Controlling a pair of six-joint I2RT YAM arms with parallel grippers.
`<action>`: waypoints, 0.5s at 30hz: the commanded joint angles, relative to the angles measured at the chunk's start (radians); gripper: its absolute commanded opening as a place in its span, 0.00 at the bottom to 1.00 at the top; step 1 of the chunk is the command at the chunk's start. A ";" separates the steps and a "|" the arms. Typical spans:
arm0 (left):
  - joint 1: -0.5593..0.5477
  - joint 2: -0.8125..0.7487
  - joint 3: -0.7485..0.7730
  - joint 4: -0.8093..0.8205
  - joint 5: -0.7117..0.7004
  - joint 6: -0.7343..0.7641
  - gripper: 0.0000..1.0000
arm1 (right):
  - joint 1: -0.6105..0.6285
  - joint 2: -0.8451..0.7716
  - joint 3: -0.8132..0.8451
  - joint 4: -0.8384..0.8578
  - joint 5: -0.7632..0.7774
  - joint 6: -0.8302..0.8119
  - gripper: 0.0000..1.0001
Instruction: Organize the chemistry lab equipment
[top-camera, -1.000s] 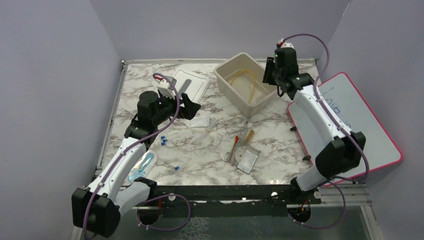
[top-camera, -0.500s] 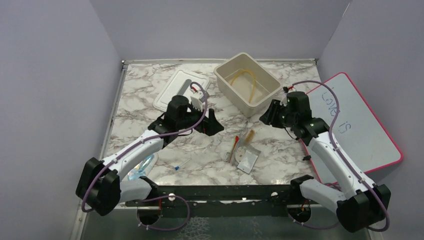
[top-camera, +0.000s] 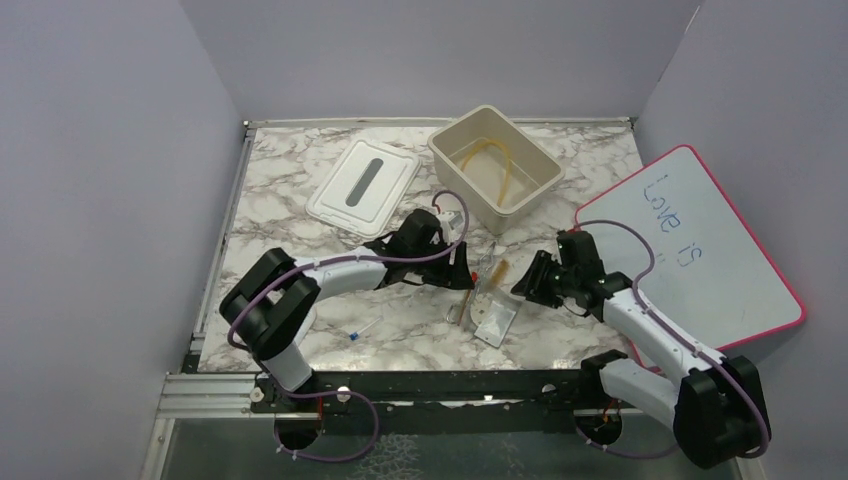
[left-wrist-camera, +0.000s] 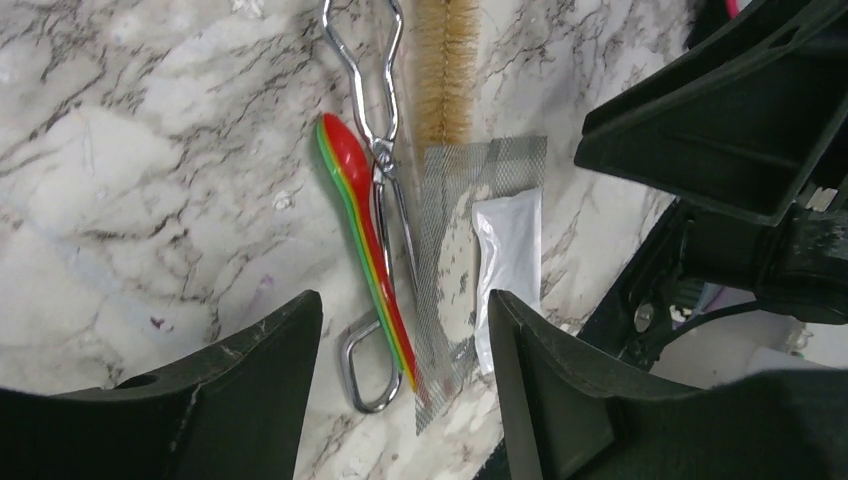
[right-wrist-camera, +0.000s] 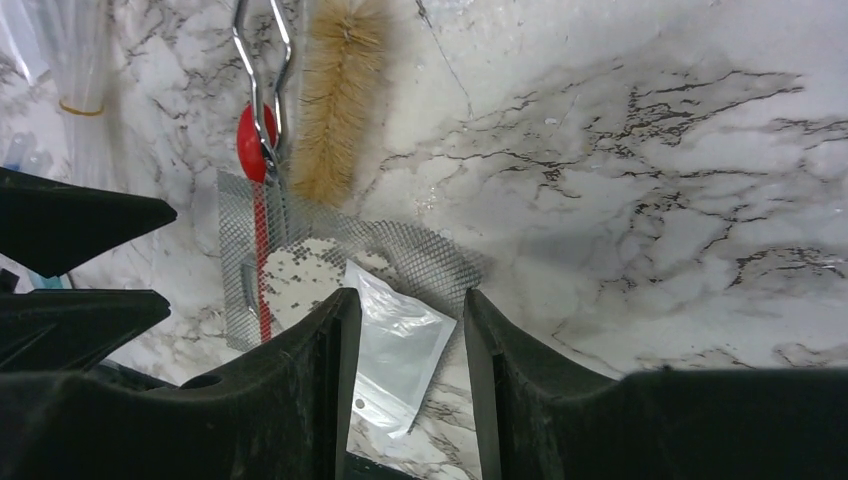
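Observation:
A pile of lab equipment lies at the table's middle: thin metal tongs (left-wrist-camera: 385, 190), a red-tipped piece with yellow and green edges (left-wrist-camera: 362, 230), a tan brush (left-wrist-camera: 445, 70), a wire mesh square (left-wrist-camera: 455, 200) and a clear packet (right-wrist-camera: 395, 350). My left gripper (left-wrist-camera: 403, 305) is open, its jaws either side of the tongs' ring and the red piece, touching neither. My right gripper (right-wrist-camera: 410, 300) is open over the packet, which lies between its jaws. From above, the left gripper (top-camera: 458, 268) and the right gripper (top-camera: 524, 285) face each other across the pile. Amber tubing (top-camera: 490, 160) lies in the bin (top-camera: 448, 138).
A white lid (top-camera: 340, 205) lies at the back left of the pile. The pink-edged whiteboard (top-camera: 720, 280) leans at the right. A small blue-capped piece (top-camera: 352, 334) lies near the front. Another clear packet (right-wrist-camera: 70, 60) lies beyond the pile.
Both arms swung in to the pile: the left from the lid side, the right down from the bin. The left jaws have narrowed.

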 joint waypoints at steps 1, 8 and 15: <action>-0.034 0.078 0.090 -0.013 -0.033 0.024 0.61 | 0.001 0.034 -0.048 0.115 -0.046 0.062 0.47; -0.070 0.171 0.150 -0.050 0.034 0.032 0.44 | 0.001 0.068 -0.104 0.168 -0.071 0.077 0.47; -0.080 0.182 0.167 -0.080 0.027 0.043 0.22 | 0.001 0.106 -0.135 0.224 -0.082 0.084 0.46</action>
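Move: The wire gauze that both hands are going for has its middle about 4 cm back and 5 cm right of the left hand, some 5 cm below. The brush is 4 cm ahead and 6 cm right; the red spoon is 3 cm back, straight below. From the right hand the gauze is about 4 cm back, 6 cm left and 4 cm below. The white packet is about 7 cm back and 5 cm left, the brush 4 cm ahead and 5 cm left. Rightward first, then mostly down, the left hand travels about 5 cm onto the gauze's left edge, its wide-open fingers narrowing to roughly a quarter around that edge. Meanwhile the right hand sinks 3 to 4 cm towards the gauze's right corner, drifting slightly back, its half-open fingers held as they are beside the packet. ##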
